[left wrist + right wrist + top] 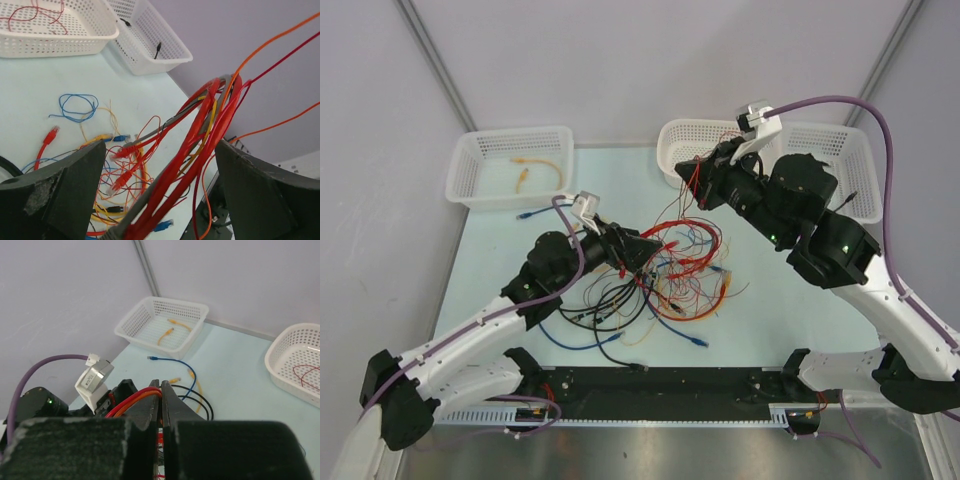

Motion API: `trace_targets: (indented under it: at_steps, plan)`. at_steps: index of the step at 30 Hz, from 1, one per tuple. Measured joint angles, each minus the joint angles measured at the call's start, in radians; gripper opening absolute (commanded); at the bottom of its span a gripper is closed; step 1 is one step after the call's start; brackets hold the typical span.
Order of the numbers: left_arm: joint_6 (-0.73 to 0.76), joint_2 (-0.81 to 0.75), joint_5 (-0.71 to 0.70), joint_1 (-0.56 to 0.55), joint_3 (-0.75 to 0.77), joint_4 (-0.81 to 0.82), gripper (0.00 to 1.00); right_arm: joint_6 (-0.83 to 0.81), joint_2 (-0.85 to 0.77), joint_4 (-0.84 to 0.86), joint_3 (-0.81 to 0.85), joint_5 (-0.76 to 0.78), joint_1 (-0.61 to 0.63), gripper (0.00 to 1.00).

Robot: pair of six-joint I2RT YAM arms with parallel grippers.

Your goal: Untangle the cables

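The cables (672,268) lie as a tangle of red, orange, yellow, blue and black wires at the table's middle. My left gripper (645,252) sits at the tangle's left side, open wide. In the left wrist view a taut red bundle (200,145) runs between its fingers (65,190) without being pinched. My right gripper (683,172) hovers in front of the middle basket. It is shut on thin red and orange cables (132,399) that stretch up from the tangle, and its jaws (161,390) are pressed together.
Three white baskets stand along the back: the left one (512,133) holds orange cables, the middle one (670,135) red wire, the right one (845,135) a black plug. Loose blue cables (570,343) and black loops (605,300) lie near the front.
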Motion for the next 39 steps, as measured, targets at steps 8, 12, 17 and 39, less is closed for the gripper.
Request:
trace_targets:
  at_steps: [8,12,17,39]
  plan:
    - [0.061,0.047,0.082,-0.004,-0.001,0.072,0.00,-0.008,-0.007,-0.016,0.005,-0.008,0.000,0.00]
    - [0.055,0.047,0.014,0.010,0.001,0.002,0.00,-0.037,-0.007,-0.050,0.005,0.034,0.000,0.00]
    - [-0.039,0.072,0.013,0.126,-0.008,-0.047,0.00,-0.084,-0.007,-0.089,0.005,0.096,0.002,0.00]
    - [-0.150,0.250,0.019,0.257,-0.081,-0.294,0.28,-0.184,-0.034,-0.113,0.135,0.165,0.007,0.00]
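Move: The red cable bundle hangs between the open left fingers, some 1 cm ahead and 1 cm to the right of the hand point. The black cables lie about 26 cm below the left hand, 5 cm to its left and about level with it; the thin blue loop is some 15 cm ahead, 14 cm right and 28 cm down. From the higher right hand, still holding thin red and orange wires, the bundle is roughly 12 cm left, level fore and aft, and 20 cm below. Shut the left fingers on the red bundle, then bring the left gripper down about 18 cm, swinging left and slightly forward towards the black cables while tipping the fingers some 35 degrees downward. Meanwhile keep the right grip on the thin red and orange wires and draw them about 6 cm to the right, away from the bundle, dipping slightly before rising. ##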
